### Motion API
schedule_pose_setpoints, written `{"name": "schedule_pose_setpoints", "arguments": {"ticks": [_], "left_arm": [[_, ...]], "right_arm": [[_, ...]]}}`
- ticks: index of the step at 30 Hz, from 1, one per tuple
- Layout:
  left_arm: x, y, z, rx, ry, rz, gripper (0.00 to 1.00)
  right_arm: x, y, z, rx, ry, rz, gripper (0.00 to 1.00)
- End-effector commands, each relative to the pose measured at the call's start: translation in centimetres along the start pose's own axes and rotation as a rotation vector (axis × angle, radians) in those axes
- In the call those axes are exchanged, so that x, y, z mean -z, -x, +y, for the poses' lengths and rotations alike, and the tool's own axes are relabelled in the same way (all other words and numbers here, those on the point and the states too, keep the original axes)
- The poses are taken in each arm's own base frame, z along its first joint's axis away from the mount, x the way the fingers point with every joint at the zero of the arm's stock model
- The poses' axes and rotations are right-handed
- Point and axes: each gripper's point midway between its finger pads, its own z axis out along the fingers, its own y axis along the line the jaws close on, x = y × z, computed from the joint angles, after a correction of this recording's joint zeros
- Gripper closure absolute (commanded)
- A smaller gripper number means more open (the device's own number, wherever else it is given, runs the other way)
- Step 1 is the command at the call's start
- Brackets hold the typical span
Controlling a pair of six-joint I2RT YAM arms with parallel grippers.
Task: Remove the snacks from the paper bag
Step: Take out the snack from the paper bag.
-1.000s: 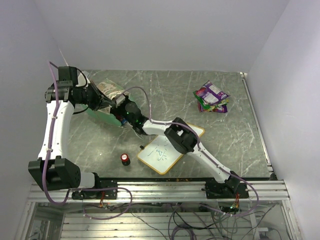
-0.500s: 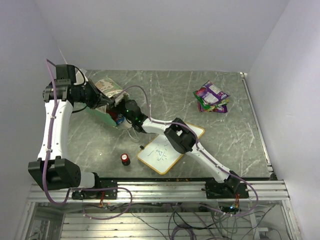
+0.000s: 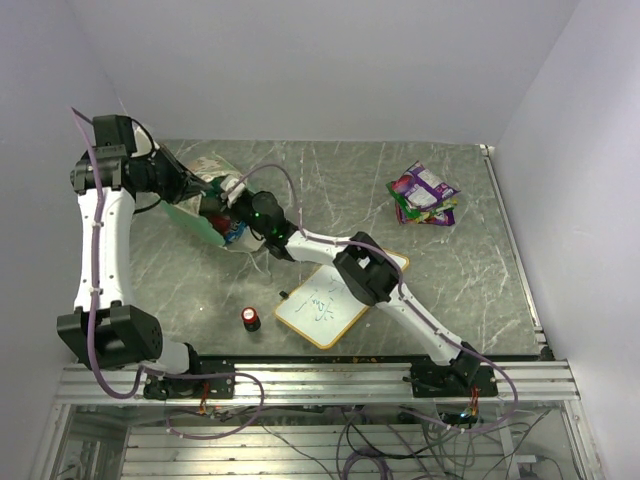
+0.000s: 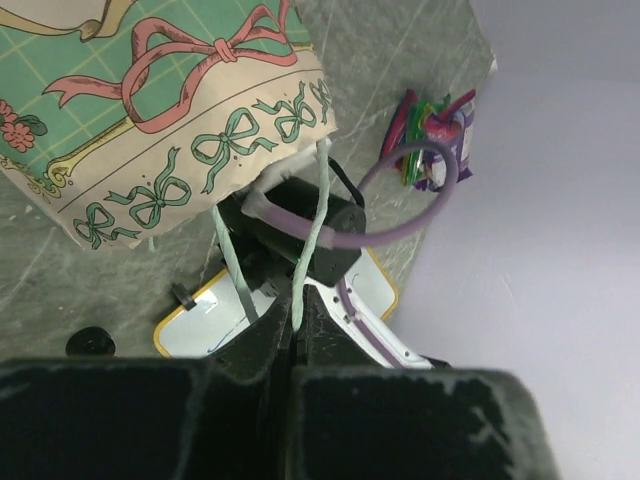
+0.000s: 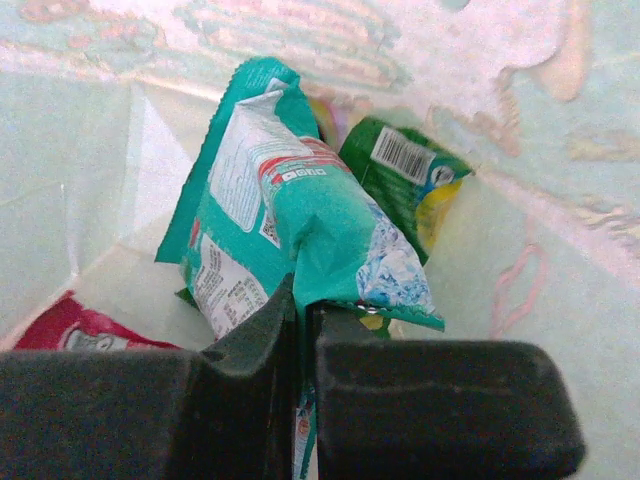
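The green paper bag (image 3: 198, 214) lies on its side at the back left, patterned with bows (image 4: 170, 130). My left gripper (image 4: 292, 325) is shut on its thin string handle (image 4: 318, 230) and holds the mouth up. The right gripper (image 5: 305, 315) is inside the bag, shut on the edge of a green-and-white snack packet (image 5: 290, 230). Behind that packet lies a darker green one (image 5: 410, 180), and a red one (image 5: 70, 325) sits at the lower left. A pile of purple and green snacks (image 3: 424, 195) lies on the table at the back right.
A wood-framed whiteboard (image 3: 335, 295) lies under the right arm near the front. A small red-capped black cylinder (image 3: 250, 318) stands left of it. Walls close the table at the back and right.
The right gripper, open a second ago, has shut on the green-and-white packet inside the bag. The left arm has pulled up and back to the left with the handle.
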Motion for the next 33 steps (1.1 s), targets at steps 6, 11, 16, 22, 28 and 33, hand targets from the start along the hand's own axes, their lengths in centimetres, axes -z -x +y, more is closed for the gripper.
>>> {"name": "schedule_pose_setpoints", "arguments": {"ticks": [6, 11, 16, 22, 28, 33], "left_arm": [[2.0, 2.9, -1.8, -0.004, -0.031, -0.065, 0.93], [2.0, 3.6, -2.3, 0.011, -0.052, -0.080, 0.93], [1.8, 3.9, -2.6, 0.028, -0.080, -0.078, 0.93], [1.7, 4.3, -2.3, 0.043, -0.094, -0.080, 0.93], [1.3, 4.0, -1.9, 0.068, -0.106, -0.066, 0.93], [0.9, 2.7, -0.3, 0.089, -0.067, -0.042, 0.93]], "right_arm": [[0.7, 12.2, -3.3, 0.091, -0.037, -0.213, 1.00], [2.2, 13.8, -2.7, 0.128, -0.006, -0.208, 1.00], [3.8, 14.8, -2.7, 0.131, 0.023, -0.177, 1.00], [6.8, 14.6, -2.4, 0.128, 0.043, -0.101, 1.00], [11.4, 16.2, -1.3, 0.115, 0.136, -0.047, 1.00], [15.9, 17.8, -0.9, 0.111, 0.212, 0.025, 1.00]]}}
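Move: My right hand is inside the paper bag, already pinching the teal snack. The pile of snacks already taken out lies about 58 cm to its right, some 3 cm farther out and 11 cm below. The bag's middle is about 4 cm ahead and 5 cm left; the whiteboard is roughly 28 cm back and 35 cm right, 12 cm lower. From my left hand, which holds the bag's handles, the bag's middle is some 13 cm ahead, 6 cm left and 18 cm down; the pile is about 16 cm ahead, 54 cm right and 29 cm down. Keeping the teal snack pinched, I first lift my right hand almost straight up some 6 cm, then pull it back and to the right, about 11 and 10 cm, towards the bag's mouth and out, still rising and tipping the fingers down about 10 degrees. My left hand keeps hold of the handles, easing up, forward and left 2 to 3 cm, then sinking a little. ##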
